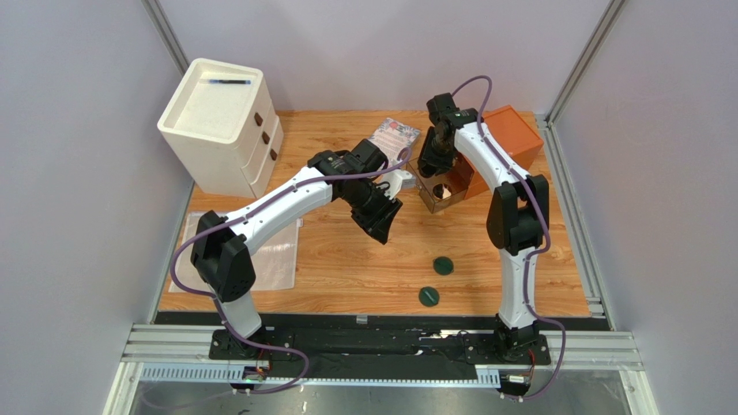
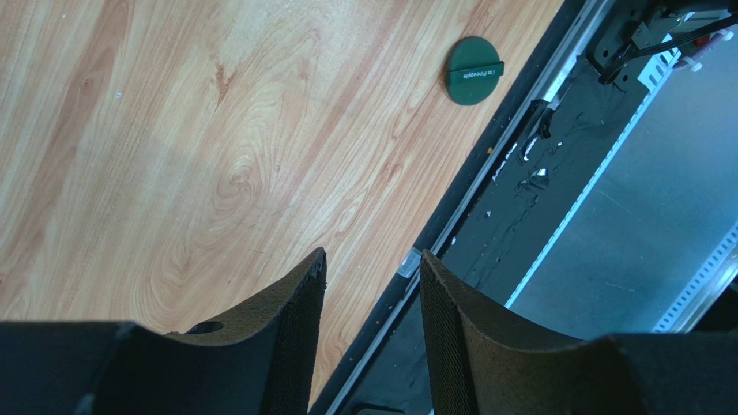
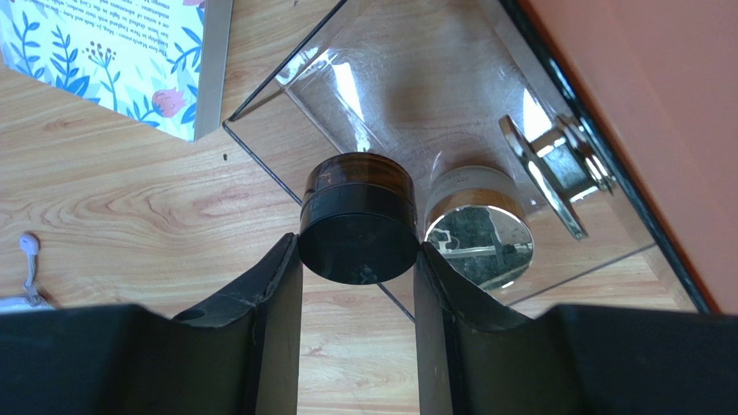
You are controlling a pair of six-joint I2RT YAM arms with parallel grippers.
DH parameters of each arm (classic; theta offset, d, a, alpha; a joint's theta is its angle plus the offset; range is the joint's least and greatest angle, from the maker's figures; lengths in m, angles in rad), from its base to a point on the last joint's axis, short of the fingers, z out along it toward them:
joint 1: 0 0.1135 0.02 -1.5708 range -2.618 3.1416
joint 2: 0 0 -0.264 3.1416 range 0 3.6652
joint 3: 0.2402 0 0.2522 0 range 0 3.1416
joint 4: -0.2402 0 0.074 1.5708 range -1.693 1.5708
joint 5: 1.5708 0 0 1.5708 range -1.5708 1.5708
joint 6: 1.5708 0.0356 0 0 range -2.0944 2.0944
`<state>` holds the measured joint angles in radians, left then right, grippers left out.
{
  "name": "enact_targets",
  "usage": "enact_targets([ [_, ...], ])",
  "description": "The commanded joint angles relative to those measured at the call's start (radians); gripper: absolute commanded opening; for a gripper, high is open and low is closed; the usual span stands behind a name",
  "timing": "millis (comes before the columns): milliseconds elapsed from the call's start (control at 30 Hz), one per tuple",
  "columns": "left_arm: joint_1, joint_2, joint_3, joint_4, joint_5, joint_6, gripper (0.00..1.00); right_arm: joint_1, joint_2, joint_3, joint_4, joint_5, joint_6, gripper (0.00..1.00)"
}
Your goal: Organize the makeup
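Observation:
My right gripper is shut on the small black round jar, its fingertips against both sides, at the near edge of a clear box. In the box a round mirror-topped compact sits beside the jar, and a silver metal piece leans on the wall. From above, this gripper hangs over the box. My left gripper is open and empty above the table; the left wrist view shows it too. Two dark-green discs lie near the front; one shows in the left wrist view. No tubes show.
An orange box stands behind the clear box. The floral booklet lies to its left. A white drawer unit with a black pen on top is at the back left. A clear plastic sheet lies on the left.

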<state>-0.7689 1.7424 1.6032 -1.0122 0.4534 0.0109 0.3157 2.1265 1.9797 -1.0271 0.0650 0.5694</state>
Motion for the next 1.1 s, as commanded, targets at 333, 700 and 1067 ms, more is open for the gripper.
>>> enact_targets([
  [333, 0.008, -0.047, -0.002, 0.004, 0.007, 0.029, 0.50, 0.003, 0.039, 0.041, 0.058, -0.008, 0.076, 0.86],
  [700, 0.010, -0.047, -0.005, 0.012, 0.007, 0.028, 0.50, 0.008, -0.111, -0.051, 0.067, -0.036, 0.043, 0.88],
  [1067, 0.014, -0.037, -0.028, 0.034, 0.048, 0.006, 0.50, 0.117, -0.499, -0.496, 0.006, -0.001, -0.074, 0.88],
])
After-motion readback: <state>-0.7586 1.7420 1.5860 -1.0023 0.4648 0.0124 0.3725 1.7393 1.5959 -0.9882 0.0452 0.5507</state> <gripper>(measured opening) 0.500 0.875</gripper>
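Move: The right hand still grips the black jar over the front part of the clear open drawer, whose middle lies about 2 cm to its right, 1 cm back and 6 cm below. The gold compact inside sits roughly 3 cm back and 4 cm right. The orange cabinet is some 13 cm right and 2 cm ahead, the patterned card about 8 cm left and 6 cm ahead. From the idle left hand the drawer is about 14 cm ahead, 12 cm right, 11 cm below. The right hand eases the black jar about 1 cm down and 1 cm forward into the clear drawer, beside the gold compact, then opens its fingers wide from their grip and lets go, holding nearly still for a moment. With the fingers kept wide open, it then pulls back towards the base by about 10 cm, faster and faster, while rising some 5 cm clear of the drawer, the wrist hardly turning. ##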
